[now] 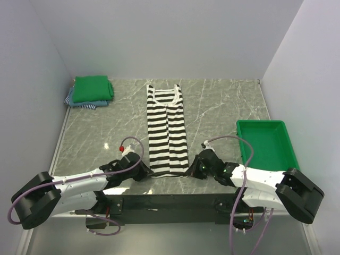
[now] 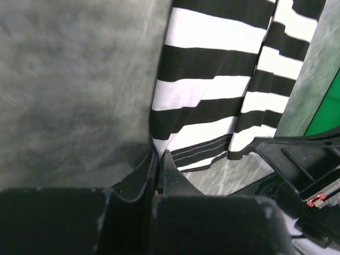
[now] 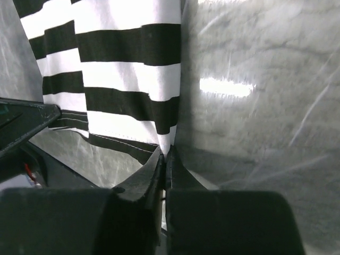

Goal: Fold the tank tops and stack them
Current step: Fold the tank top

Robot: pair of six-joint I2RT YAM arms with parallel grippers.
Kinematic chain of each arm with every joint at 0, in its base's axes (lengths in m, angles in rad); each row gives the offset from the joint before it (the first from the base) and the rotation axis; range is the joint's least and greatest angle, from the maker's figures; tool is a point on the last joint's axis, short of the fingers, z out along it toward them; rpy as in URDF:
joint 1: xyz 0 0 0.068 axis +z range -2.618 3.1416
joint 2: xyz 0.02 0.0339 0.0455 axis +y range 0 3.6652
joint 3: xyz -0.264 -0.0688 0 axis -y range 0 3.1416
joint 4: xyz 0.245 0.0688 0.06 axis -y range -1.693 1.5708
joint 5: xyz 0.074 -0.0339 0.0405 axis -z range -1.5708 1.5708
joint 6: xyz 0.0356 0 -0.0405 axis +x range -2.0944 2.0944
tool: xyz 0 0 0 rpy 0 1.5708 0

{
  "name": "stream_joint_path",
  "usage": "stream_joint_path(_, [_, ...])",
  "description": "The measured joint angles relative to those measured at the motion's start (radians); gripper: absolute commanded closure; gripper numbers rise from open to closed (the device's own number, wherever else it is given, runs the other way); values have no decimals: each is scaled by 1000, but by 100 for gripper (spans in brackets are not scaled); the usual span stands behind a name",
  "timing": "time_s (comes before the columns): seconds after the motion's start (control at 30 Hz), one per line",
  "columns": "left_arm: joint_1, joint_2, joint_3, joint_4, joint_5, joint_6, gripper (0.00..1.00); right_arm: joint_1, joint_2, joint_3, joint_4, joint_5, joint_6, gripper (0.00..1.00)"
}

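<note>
A black-and-white striped tank top (image 1: pixel 167 133) lies lengthwise in the middle of the table, its sides folded in, neck at the far end. My left gripper (image 1: pixel 150 173) is shut on the near left corner of its hem (image 2: pixel 162 146). My right gripper (image 1: pixel 189 171) is shut on the near right corner (image 3: pixel 166 142). In both wrist views the jaws pinch a white tip of the striped fabric. A folded bright green tank top (image 1: pixel 93 88) sits on folded blue ones (image 1: pixel 85 103) at the far left corner.
A green plastic tray (image 1: pixel 267 144) stands at the right, close to my right arm. White walls close the table on the left, far and right sides. A black bar (image 1: pixel 170 203) runs along the near edge between the arm bases.
</note>
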Motion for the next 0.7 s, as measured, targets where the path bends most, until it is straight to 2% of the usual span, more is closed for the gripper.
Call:
stream_joint_path(0.17, [-77,-22,10,-56,2,-8,99,108,-52,0,-76,39,18,100])
stream_joint_path(0.43, [-273,-186,32,-344,-21,-90,99,324,-260,6,-300,103,115,100])
stream_joint_path(0.57, [-282,-259,77,-460,-54,-106,100,332,-300,60,-404,148,124,99])
stream_joint_path(0.7, [-253,-272,153,-504,-92,-93,100,308,-260,170,-453,172,94,100])
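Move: Each hand already pinches a bottom corner of the striped tank top, almost down at the table. From the left hand the shirt's middle lies about 24 cm ahead and 7 to its right; from the right hand, 24 ahead and 9 to its left. The folded stack lies some 44 cm ahead and 28 left of the left hand. The green tray is about 12 cm ahead and 36 right of the right hand. Back towards the table's near edge both closed hands drag the hem corners together, about 8 cm and staying low at first. Then, still gripping, they rise and start forward again, lifting the corners to roughly 5 cm higher and ending some 6 cm behind where they began. Each wrist swings outward about 10 degrees on the pull, then eases partly back. ##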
